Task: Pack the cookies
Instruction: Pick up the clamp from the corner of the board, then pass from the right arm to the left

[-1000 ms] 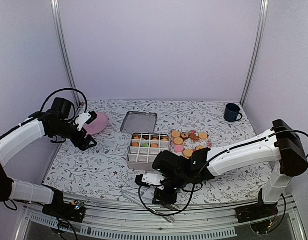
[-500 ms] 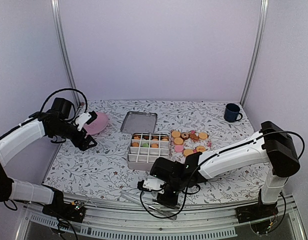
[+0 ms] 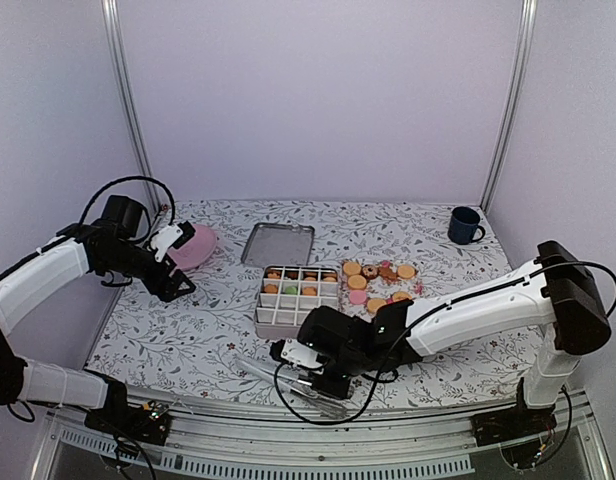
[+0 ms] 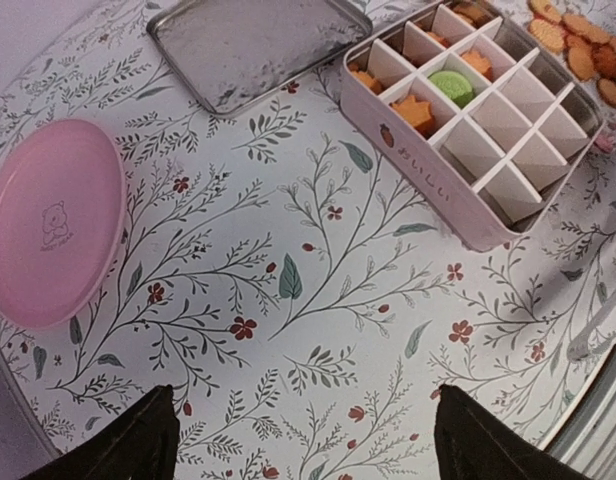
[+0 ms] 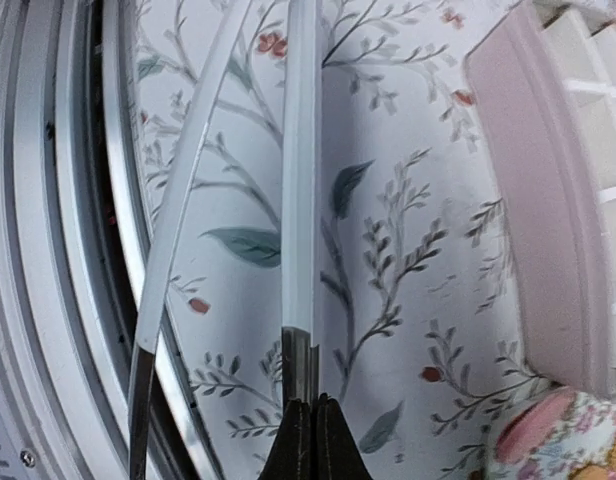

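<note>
Loose cookies [image 3: 378, 280], mostly golden-orange, lie on a patterned sheet right of the pink divided box [image 3: 278, 326]. The box's far cells hold a few cookies [image 4: 428, 95], and its near cells are empty. My right gripper [image 3: 320, 376] is low by the table's front edge, shut on one arm of metal tongs [image 5: 300, 200]. The other arm of the tongs splays left over the edge rail. In the right wrist view the box wall [image 5: 548, 200] is at the right and a pink cookie [image 5: 533, 435] shows at the bottom. My left gripper [image 4: 308, 440] hovers open over bare cloth, left of the box.
A pink plate [image 3: 193, 247] lies at the far left beside the left arm. A metal lid [image 3: 278, 243] lies behind the box. A blue mug [image 3: 465, 225] stands at the back right. The table's front rail [image 5: 58, 250] runs close to the tongs.
The right gripper has closed on the tongs, and they have shifted away from the front edge. The left arm has not moved.
</note>
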You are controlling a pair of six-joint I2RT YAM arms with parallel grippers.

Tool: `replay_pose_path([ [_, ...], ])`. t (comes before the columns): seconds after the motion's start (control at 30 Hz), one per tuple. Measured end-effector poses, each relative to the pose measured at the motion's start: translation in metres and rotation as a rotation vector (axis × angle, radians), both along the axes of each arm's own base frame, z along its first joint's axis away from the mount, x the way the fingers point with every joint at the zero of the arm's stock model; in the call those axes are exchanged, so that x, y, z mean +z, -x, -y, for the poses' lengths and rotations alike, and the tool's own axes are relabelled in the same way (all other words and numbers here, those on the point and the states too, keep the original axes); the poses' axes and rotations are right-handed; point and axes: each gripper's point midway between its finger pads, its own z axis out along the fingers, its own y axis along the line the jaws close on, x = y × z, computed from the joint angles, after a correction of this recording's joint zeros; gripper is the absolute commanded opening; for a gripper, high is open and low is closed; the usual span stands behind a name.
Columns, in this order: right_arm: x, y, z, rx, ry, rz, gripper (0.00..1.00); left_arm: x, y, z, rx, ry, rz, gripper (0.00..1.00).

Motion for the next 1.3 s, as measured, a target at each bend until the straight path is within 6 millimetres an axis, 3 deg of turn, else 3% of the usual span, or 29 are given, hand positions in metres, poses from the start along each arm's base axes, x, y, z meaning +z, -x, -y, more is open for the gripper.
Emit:
replay_pose_path([
  [0.27,0.093,-0.064,-0.028,-0.201,-0.270,0.283,0.00,0.023,0.004,0.019,-0.048,0.120,0.002,0.89],
  [0.43,0.165,-0.106,-0.052,-0.356,-0.482,0.462,0.00,0.057,0.012,0.046,-0.131,0.290,0.009,0.89],
  [0.6,0.214,-0.134,-0.073,-0.454,-0.683,0.573,0.00,0.094,0.029,0.074,-0.242,0.519,-0.007,0.87],
  [0.77,0.244,-0.153,-0.089,-0.495,-0.852,0.588,0.00,0.124,0.043,0.093,-0.339,0.707,-0.063,0.82],
  [0.97,0.271,-0.161,-0.107,-0.502,-1.026,0.537,0.00,0.149,0.055,0.105,-0.437,0.836,-0.102,0.71],
  [1.13,0.275,-0.159,-0.119,-0.480,-1.109,0.473,0.00,0.158,0.061,0.112,-0.499,0.884,-0.115,0.55],
  [1.3,0.269,-0.156,-0.128,-0.453,-1.142,0.400,0.00,0.154,0.062,0.119,-0.522,0.907,-0.163,0.33],
])
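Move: The right fingers are already shut on the steel part of one arm of the clamp, low over the table's near edge; the left gripper they bring it to is about 16 cm ahead, 31 cm left and 10 cm higher. From the left hand the clamp's middle lies roughly 14 cm back, 23 cm right and 11 cm below. The cookie box is some 20 cm ahead and 6 cm left of the right hand; the pink plate about 20 cm ahead of the left hand, barely left, 12 cm below. Keeping its pinch on the clamp, the right hand lifts about 27 cm, forward and left towards the left gripper, its fingers swinging from pointing down to level left. The left hand rises some 15 cm, moving right and a little back, tips its fingers up to point right, and half closes them around the clamp's free arm. ##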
